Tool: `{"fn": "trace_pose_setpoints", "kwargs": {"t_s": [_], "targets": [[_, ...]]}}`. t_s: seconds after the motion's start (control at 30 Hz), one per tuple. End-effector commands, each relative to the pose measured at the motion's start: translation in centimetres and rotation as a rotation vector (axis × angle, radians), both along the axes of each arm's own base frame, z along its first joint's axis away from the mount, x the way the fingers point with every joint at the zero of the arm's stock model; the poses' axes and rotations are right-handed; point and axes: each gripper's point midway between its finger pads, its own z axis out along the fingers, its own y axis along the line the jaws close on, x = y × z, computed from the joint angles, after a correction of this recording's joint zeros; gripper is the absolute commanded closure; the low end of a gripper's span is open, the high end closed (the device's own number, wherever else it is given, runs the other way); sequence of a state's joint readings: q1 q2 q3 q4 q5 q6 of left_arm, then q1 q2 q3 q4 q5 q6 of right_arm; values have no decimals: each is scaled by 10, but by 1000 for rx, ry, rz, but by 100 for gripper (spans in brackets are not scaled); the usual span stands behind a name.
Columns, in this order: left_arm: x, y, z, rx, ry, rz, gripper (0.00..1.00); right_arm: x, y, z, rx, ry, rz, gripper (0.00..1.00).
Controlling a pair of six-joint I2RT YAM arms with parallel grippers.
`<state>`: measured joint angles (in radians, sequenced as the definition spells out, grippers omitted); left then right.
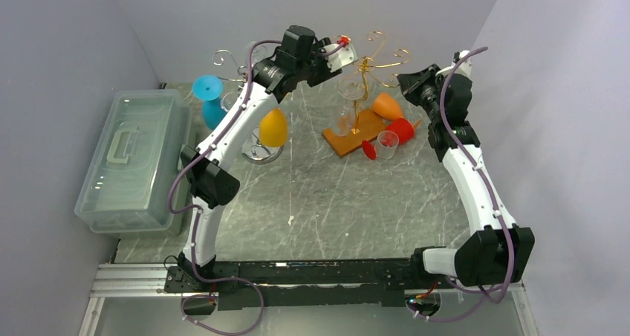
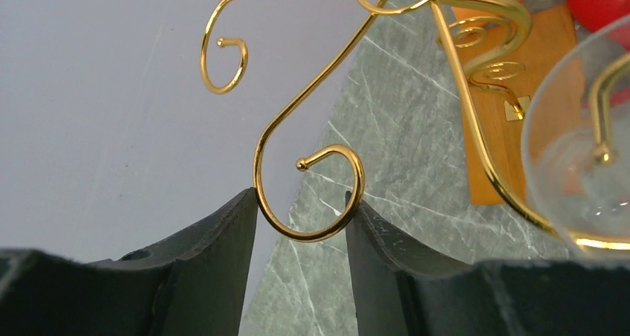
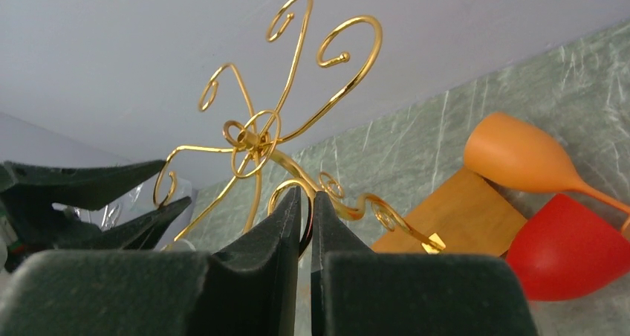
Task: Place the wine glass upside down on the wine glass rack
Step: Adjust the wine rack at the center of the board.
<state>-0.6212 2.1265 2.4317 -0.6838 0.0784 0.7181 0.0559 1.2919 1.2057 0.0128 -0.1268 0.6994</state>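
The gold wire wine glass rack stands on a wooden base at the back of the table. A clear wine glass hangs upside down from it, and its rim shows in the left wrist view. My left gripper is up at the rack's left side. Its fingertips pinch the curled end of a hook from both sides. My right gripper is at the rack's right side, its jaws shut on a thin gold wire high on the rack.
Orange, red and clear glasses lie by the base. A silver rack on the left holds a yellow glass, with a blue glass behind. A lidded plastic box sits at the left edge.
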Motion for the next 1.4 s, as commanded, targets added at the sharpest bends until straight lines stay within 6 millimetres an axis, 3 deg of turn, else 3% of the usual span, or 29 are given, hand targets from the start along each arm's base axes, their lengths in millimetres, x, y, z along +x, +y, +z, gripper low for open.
{"fn": "trace_pose_setpoints", "kwargs": {"t_s": [0.0, 0.27, 0.4, 0.77, 0.93, 1.1, 1.37], "targets": [[8, -19, 35, -103, -104, -36, 49, -31, 43, -16, 24, 54, 144, 92], [14, -26, 37, -114, -128, -50, 45, -49, 50, -27, 42, 71, 144, 88], [15, -26, 40, -119, -139, -42, 34, -50, 50, -26, 27, 80, 143, 83], [2, -14, 67, -108, -204, -48, 18, -49, 28, -22, -38, 91, 49, 55], [-2, -5, 81, -99, -248, -33, 2, -49, 11, -14, -62, 83, 10, 46], [-8, 5, 77, -48, -234, -25, 0, -49, -4, 6, -86, 51, -4, 42], [-20, 23, 84, -26, -261, 1, 1, -47, -23, 20, -103, 53, -46, 35]]}}
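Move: Both hands are at the gold rack's top. A curl is shut between the right hand's fingers, and the left hand's half-open fingers straddle another curl. The rack's hub lies some 9 cm ahead and 7 left of the right hand, and about 10 right and 3 ahead of the left, a few centimetres lower. From the right hand, the hanging clear glass is roughly 3 ahead, 12 left and 14 below; the red glass is 6 ahead, 7 right, 32 below. Back towards the base by about 4 cm goes the right hand with its curl, while the left eases some 2 cm forward and to its right against its own curl, turning the rack clockwise. The right fingers then open, the hand swaying left and back right; the left spreads wide, then backs off and rises about 4 cm, tipping up slightly, leaving its curl. ##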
